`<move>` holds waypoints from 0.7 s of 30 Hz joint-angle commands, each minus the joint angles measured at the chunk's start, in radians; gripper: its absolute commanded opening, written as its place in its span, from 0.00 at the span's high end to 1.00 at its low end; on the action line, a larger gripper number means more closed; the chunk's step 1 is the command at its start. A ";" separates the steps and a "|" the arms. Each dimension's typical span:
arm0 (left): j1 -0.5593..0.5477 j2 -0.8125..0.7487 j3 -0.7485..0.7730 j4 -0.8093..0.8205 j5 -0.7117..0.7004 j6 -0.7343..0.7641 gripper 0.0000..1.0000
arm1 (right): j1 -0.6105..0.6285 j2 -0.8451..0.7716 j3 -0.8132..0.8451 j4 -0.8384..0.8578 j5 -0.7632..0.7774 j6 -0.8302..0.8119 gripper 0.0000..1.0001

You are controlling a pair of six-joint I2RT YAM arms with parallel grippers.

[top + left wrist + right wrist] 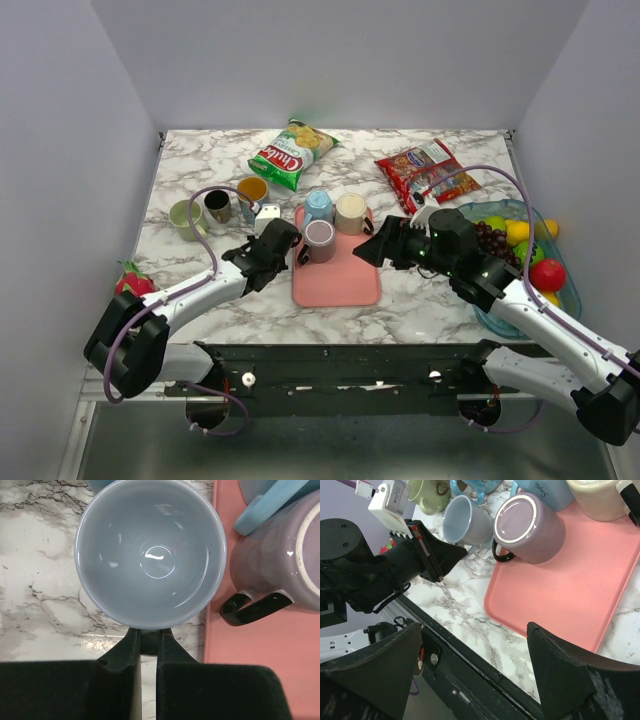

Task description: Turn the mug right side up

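A grey-blue mug (150,560) stands upright on the marble just left of the pink tray (340,285), its mouth facing the left wrist camera. My left gripper (148,641) is shut on its handle. The right wrist view shows this mug (462,522) beside the left arm. A purple mug (320,238) with a black handle stands base up on the tray. My right gripper (372,248) hovers open by the tray's right edge, nothing between its fingers.
A light blue mug (318,207) and a cream mug (351,212) stand at the tray's far end. Green (185,218), dark (218,205) and orange (252,188) mugs sit to the left. Snack bags (292,152) lie behind. A fruit bowl (497,208) stands right.
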 commanded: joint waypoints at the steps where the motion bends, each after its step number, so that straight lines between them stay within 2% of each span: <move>1: 0.001 0.027 0.028 0.073 -0.024 0.016 0.89 | -0.004 0.008 0.027 -0.035 0.037 -0.001 0.08; 3: 0.002 0.045 0.033 0.077 -0.021 0.017 0.84 | -0.004 0.005 0.024 -0.035 0.043 0.002 0.07; 4: 0.002 0.051 0.036 0.076 -0.023 0.013 0.67 | -0.005 0.005 0.019 -0.033 0.051 0.002 0.07; 5: 0.002 0.062 0.042 0.068 -0.033 0.008 0.60 | -0.005 0.005 0.016 -0.033 0.070 0.005 0.06; 7: 0.002 0.070 0.060 0.050 -0.037 -0.006 0.47 | -0.005 0.008 0.013 -0.035 0.092 0.002 0.06; 9: 0.002 0.074 0.074 0.048 -0.017 -0.007 0.41 | -0.005 0.016 0.010 -0.033 0.115 0.003 0.06; 10: 0.002 0.073 0.079 0.039 -0.014 -0.009 0.34 | -0.004 0.029 0.011 -0.035 0.120 0.008 0.06; 16: 0.002 -0.023 0.102 -0.043 0.006 -0.023 0.17 | -0.005 0.109 0.053 -0.062 0.152 0.083 0.06; 21: 0.002 -0.224 0.119 -0.137 0.011 -0.027 0.09 | 0.008 0.230 0.128 -0.087 0.274 0.158 0.09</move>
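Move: The left fingers still pinch the grey mug's handle, its body about 6 cm ahead. From the left hand, the lilac mug is 5 cm ahead and 11 right, the orange-lined mug 15 ahead and 3 left, all about level. The right hand's target, the lilac mug, lies roughly 7 cm ahead, 10 left and 15 below; the cream mug, at similar depth, is 14 ahead and 3 left. Left releases the grey mug's handle, rising about 4 cm; right sinks forward 5 cm towards the lilac mug. ##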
